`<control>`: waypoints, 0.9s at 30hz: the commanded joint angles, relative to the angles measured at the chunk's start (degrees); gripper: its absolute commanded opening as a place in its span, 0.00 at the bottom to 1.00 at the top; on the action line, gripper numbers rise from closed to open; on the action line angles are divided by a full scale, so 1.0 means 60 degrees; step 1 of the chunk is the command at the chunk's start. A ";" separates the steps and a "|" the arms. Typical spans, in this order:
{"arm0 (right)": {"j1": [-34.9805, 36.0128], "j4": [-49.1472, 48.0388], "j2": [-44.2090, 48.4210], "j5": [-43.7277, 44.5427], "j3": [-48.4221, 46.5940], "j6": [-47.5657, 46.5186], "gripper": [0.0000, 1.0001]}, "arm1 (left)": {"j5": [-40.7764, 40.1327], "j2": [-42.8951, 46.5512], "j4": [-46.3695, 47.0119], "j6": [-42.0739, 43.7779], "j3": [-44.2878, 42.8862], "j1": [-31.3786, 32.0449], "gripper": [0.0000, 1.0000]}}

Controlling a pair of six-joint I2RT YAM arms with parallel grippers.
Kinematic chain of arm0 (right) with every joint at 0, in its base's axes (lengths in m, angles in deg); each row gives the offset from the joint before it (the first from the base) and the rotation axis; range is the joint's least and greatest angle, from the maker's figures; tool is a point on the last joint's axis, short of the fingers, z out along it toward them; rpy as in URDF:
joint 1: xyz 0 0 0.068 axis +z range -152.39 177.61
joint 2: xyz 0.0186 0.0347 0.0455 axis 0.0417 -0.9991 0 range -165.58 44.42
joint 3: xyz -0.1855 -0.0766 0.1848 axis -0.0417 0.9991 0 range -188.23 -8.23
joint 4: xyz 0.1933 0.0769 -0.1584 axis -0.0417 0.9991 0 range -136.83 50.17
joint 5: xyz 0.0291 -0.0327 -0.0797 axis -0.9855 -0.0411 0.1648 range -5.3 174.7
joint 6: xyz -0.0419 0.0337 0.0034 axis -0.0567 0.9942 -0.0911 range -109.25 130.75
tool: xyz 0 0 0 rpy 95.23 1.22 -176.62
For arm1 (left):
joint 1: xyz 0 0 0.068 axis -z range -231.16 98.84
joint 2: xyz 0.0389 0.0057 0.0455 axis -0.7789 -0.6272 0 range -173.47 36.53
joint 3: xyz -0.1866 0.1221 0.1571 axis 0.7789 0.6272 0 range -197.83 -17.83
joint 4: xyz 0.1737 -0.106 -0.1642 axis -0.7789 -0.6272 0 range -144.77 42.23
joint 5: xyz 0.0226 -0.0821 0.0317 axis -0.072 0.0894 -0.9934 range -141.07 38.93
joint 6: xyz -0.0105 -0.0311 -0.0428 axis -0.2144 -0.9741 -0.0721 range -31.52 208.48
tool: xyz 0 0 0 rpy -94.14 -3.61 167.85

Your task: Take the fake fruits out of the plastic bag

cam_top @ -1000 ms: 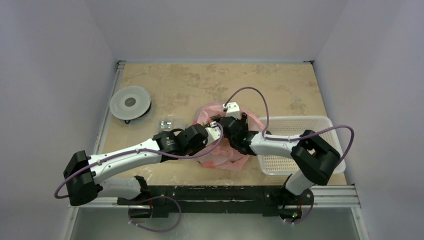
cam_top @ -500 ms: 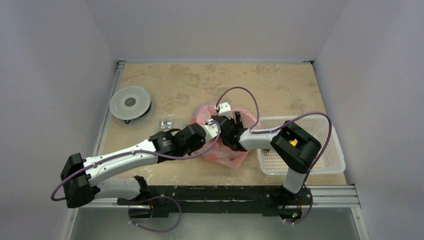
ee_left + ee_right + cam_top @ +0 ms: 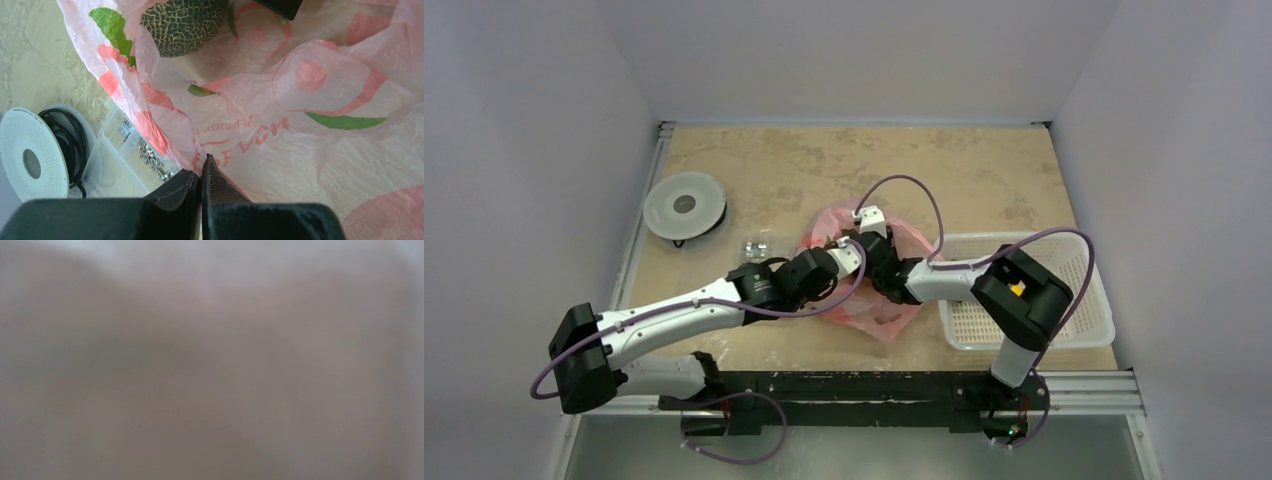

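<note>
The pink plastic bag (image 3: 886, 314) lies at the table's middle, and its inside fills the left wrist view (image 3: 310, 145). My left gripper (image 3: 201, 162) is shut on the bag's edge and holds it up. One of the fake fruits, dark green with a netted skin (image 3: 182, 20), lies deep in the bag. Beside it to the right shows a black fingertip (image 3: 278, 6) of my right gripper, which reaches into the bag from the right (image 3: 864, 245). The right wrist view is only grey-pink blur, so its jaws do not show. A yellow fruit is visible in the white basket.
A white perforated basket (image 3: 1079, 312) stands right of the bag, under the right arm. A clear box of small metal parts (image 3: 759, 247) lies just left of the bag (image 3: 137, 147). Further left sits a white round disc with a black cable (image 3: 686, 205).
The right arm has swung left and pushed its gripper further into the bag, whose lower part has shifted. The left gripper has kept its hold on the bag edge.
</note>
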State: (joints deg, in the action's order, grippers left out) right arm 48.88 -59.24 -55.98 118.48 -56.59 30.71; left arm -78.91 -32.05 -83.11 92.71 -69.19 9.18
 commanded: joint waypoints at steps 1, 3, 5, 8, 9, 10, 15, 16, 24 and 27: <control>0.0084 0.0033 0.0416 -0.1492 0.0506 0.0688 0.14 | -0.0150 -0.0189 0.0057 -0.0044 -0.0033 -0.0141 0.00; 0.0084 0.0011 0.0678 -0.1710 0.0589 0.0791 0.08 | -0.0084 -0.0295 0.0006 -0.0051 -0.0138 -0.0235 0.00; 0.0084 -0.0084 0.0966 -0.2106 0.0653 0.0852 0.06 | 0.0176 -0.0354 -0.0053 -0.0085 -0.0267 -0.0503 0.00; 0.0087 0.0026 0.1462 -0.2335 0.0634 0.0870 0.02 | 0.0617 -0.0397 -0.0067 -0.0119 -0.0399 -0.0855 0.00; 0.0084 0.0049 0.1666 -0.2424 0.0640 0.0896 0.00 | 0.0712 -0.0422 -0.0085 -0.0115 -0.0440 -0.0913 0.00; 0.0084 0.0017 0.1849 -0.2494 0.0676 0.0932 0.00 | 0.0750 -0.0467 -0.0122 -0.0108 -0.0467 -0.0941 0.00; 0.0078 0.0137 0.2830 -0.2764 0.0645 0.1063 0.00 | 0.0911 -0.0801 -0.0359 -0.0188 -0.0625 -0.0941 0.00; 0.0072 0.0185 0.3013 -0.2785 0.0603 0.1068 0.00 | 0.0972 -0.0851 -0.0367 -0.0195 -0.0637 -0.0941 0.00; 0.0069 0.0481 0.4015 -0.3261 0.0517 0.1394 0.00 | 0.0868 -0.0539 -0.0190 -0.0114 -0.0651 -0.0945 0.00; 0.0069 0.0417 0.4429 -0.3643 0.0689 0.1544 0.00 | 0.0729 -0.0116 -0.0026 -0.0080 -0.0542 -0.0945 0.00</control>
State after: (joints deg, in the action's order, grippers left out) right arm 48.81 -56.00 -33.34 101.24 -52.50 37.90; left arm -73.57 -36.64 -85.66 92.23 -71.29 3.65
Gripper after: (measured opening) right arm 0.539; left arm 0.003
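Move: The right hand, low inside the bag, already grips a yellow fruit bound for the white basket, whose middle lies about 28 cm to its right and 12 cm back, at roughly the same height; another yellow fruit lies near that basket's centre. The dark green melon is some 7 cm to the right hand's left and 2 cm nearer the base. From the left hand the basket is about 40 cm right, 1 cm back and 11 cm below. Still gripping the yellow fruit, the right hand first draws it low, back and to the left, roughly 5 cm in all, then lifts it steeply about 10 cm through the bag's opening, its left side rolling up by some 25 degrees. The left hand keeps its shut fingers pinched on the bag's rim, sinking about 2 cm and tipping slightly down. ##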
